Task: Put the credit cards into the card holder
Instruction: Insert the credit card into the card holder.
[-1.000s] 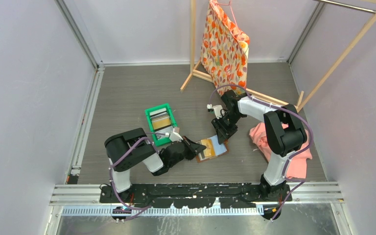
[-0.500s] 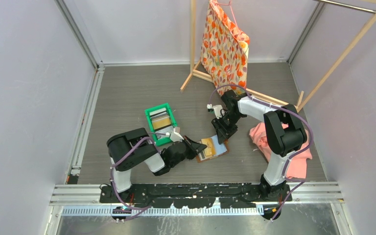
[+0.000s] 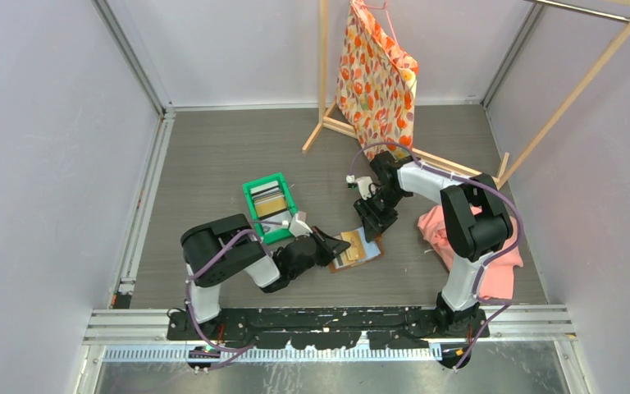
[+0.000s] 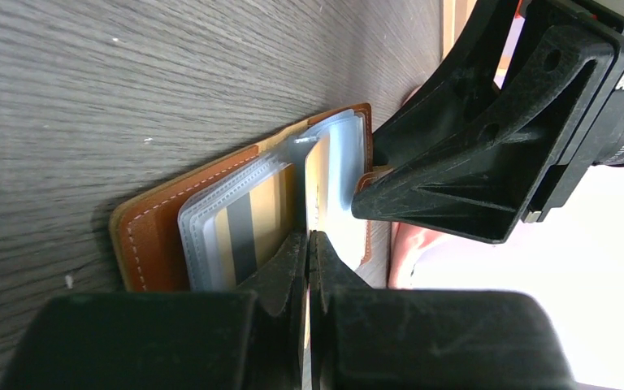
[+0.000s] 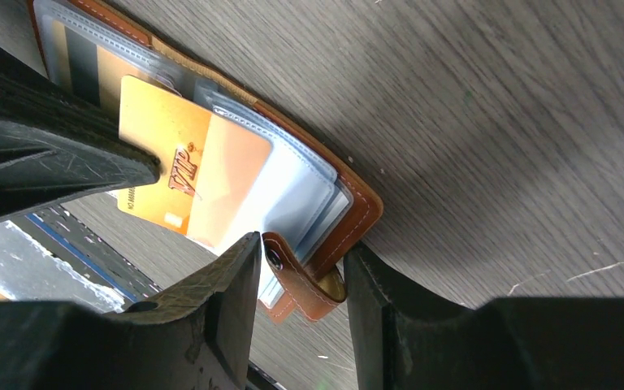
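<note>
The brown leather card holder (image 3: 359, 248) lies open on the grey table, its clear sleeves (image 4: 211, 231) fanned up. My left gripper (image 3: 334, 246) is shut on a gold credit card (image 5: 187, 175), seen edge-on in the left wrist view between my left gripper's (image 4: 307, 237) closed jaws. The card's far end is inside a clear sleeve (image 5: 292, 195). A striped card (image 4: 248, 227) sits in a sleeve. My right gripper (image 5: 299, 252) straddles the holder's far edge (image 5: 357, 203), its fingers open around the snap tab (image 5: 305, 284) and the leather edge.
A green plastic bin (image 3: 252, 190) holding more cards stands left of the holder. A pink cloth (image 3: 492, 275) lies by the right arm's base. A wooden rack (image 3: 325, 74) with a floral bag (image 3: 377, 78) stands at the back.
My left gripper has edged right toward the holder, carrying the gold card farther into the sleeve. The right gripper has stayed on the holder's edge.
</note>
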Motion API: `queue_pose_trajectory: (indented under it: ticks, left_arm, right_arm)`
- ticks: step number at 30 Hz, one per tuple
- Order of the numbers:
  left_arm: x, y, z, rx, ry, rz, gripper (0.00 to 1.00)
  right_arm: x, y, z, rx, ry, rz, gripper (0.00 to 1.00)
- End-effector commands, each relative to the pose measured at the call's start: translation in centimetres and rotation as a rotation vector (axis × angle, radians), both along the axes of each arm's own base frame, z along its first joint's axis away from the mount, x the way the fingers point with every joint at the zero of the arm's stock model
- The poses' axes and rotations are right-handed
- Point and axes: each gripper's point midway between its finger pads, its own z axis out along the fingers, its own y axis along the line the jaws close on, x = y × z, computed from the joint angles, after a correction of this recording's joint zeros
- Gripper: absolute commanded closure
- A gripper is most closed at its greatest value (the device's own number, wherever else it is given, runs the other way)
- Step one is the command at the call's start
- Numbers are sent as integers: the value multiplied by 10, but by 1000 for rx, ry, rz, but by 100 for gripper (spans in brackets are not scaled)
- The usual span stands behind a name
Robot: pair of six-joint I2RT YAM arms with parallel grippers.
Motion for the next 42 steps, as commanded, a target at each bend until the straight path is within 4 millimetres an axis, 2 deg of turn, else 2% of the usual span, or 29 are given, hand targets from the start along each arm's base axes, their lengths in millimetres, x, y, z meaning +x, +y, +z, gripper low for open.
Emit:
queue_pose_trajectory:
  ticks: [1,3,7,11,13,18,26,30,42]
  left_arm:
    - [-5,4,-28,113,20,-5,98]
    - [-7,0,-28,107,24,-18,95]
    - [-11,-2,-29,102,36,-37,81]
    - [-13,5,-30,134,39,-32,66]
    - [-12,8,-29,167,33,-35,62]
    - [-16,12,-32,284,38,-77,60]
    - [-20,5,-28,404,56,-163,56]
    - [-20,12,-29,492,85,-166,54]
    - [-17,12,-3,594,30,-226,50]
  right_arm:
    - [3,12,11,47,1,8,53]
    - [3,12,12,48,0,8,53]
    - [3,12,13,48,-4,8,53]
    - [4,11,13,45,-7,7,52]
    - [4,11,13,42,-9,7,52]
    - [5,10,13,37,-13,5,52]
    - [5,11,14,40,-12,1,52]
    - [5,11,14,41,-13,0,52]
    - [4,14,18,76,9,-15,51]
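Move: The left hand already pinches the credit card, going for the card holder's right-hand pocket, whose middle lies about 3 cm to its right, level with it and 1 cm below. The clasp is some 7 cm right and 1 cm ahead; the green tray stands about 18 cm left and 9 cm farther out. From the right hand, straddling the clasp, that pocket lies about 3 cm left and 2 cm back, 1 cm below. Easing the card about 1 cm right, the left hand opens to free it, rolling left-side-up some 25 degrees. ##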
